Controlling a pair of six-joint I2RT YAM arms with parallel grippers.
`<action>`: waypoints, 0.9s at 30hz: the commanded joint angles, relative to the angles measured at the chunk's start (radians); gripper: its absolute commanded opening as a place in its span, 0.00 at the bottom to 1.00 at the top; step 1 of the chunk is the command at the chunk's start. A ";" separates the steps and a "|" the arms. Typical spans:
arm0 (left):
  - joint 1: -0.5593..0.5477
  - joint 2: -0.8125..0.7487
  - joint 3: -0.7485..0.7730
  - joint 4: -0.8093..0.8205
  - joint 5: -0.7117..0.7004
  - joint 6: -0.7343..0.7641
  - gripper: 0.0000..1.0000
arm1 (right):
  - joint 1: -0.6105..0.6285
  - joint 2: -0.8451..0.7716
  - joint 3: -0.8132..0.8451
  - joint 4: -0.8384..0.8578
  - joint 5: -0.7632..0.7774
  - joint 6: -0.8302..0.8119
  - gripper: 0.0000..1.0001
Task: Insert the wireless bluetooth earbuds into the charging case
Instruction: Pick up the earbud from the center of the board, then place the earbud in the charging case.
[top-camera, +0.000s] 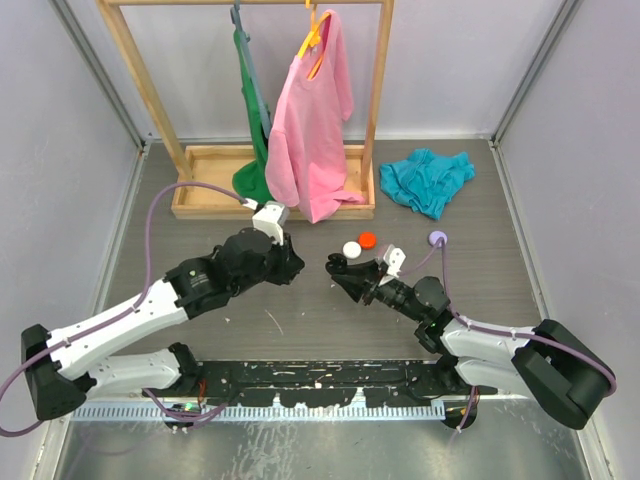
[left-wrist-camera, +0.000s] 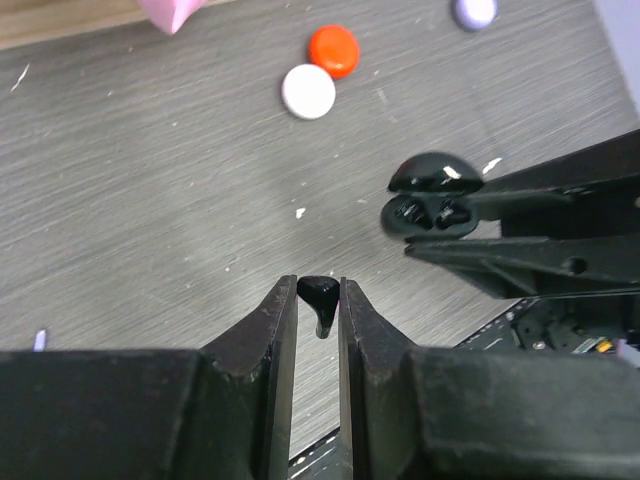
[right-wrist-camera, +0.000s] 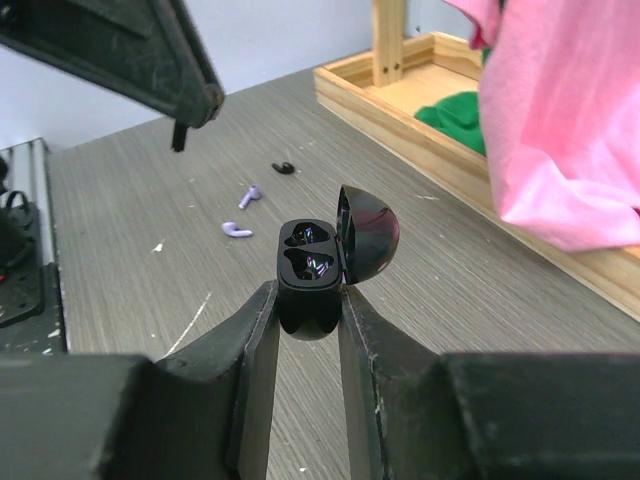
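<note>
My left gripper (left-wrist-camera: 319, 291) is shut on a black earbud (left-wrist-camera: 319, 301), pinched at the fingertips with its stem pointing down. To its right, above the table, is the black charging case (right-wrist-camera: 312, 262). Its lid (right-wrist-camera: 366, 236) stands open, and my right gripper (right-wrist-camera: 308, 297) is shut on its body. In the top view the two grippers face each other mid-table, left gripper (top-camera: 297, 262) a short gap from the case (top-camera: 340, 264). Two lilac earbuds (right-wrist-camera: 238, 230) and another black earbud (right-wrist-camera: 284, 167) lie on the table beyond the case.
A red disc (top-camera: 367, 239) and a white disc (top-camera: 351, 250) lie just behind the grippers, a lilac one (top-camera: 437, 238) further right. A wooden clothes rack (top-camera: 272, 195) with pink and green garments stands at the back, with a teal cloth (top-camera: 428, 178) to its right.
</note>
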 joint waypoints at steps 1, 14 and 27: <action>-0.022 -0.056 -0.034 0.179 -0.015 -0.015 0.13 | 0.001 0.007 0.014 0.126 -0.112 -0.030 0.01; -0.101 -0.032 -0.119 0.462 -0.055 0.009 0.12 | 0.001 0.010 0.039 0.097 -0.173 -0.046 0.01; -0.221 0.034 -0.177 0.601 -0.230 0.021 0.11 | 0.001 -0.010 0.019 0.107 -0.126 -0.038 0.01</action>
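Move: The black earbud is already in my left fingers. The open charging case, held in my right hand, lies about 9 cm to the right of my left hand, some 2 cm farther out and roughly level with it. Down on the table, about 20 cm lower, the white case sits some 15 cm ahead and 9 cm to the right, the red case 17 cm ahead and 13 cm to the right. From my right hand the earbud is about 10 cm to the left, nearly level. I bring my left hand some 6.5 cm to the right, towards the open case, drawing back and rising about 2 cm each, while the wrist lifts the downward-pointing fingers by some 15 degrees. They keep their grip on the earbud. My right hand, still pinching the case, pulls back about 2 cm, edges left and turns slightly counter-clockwise, then holds. ##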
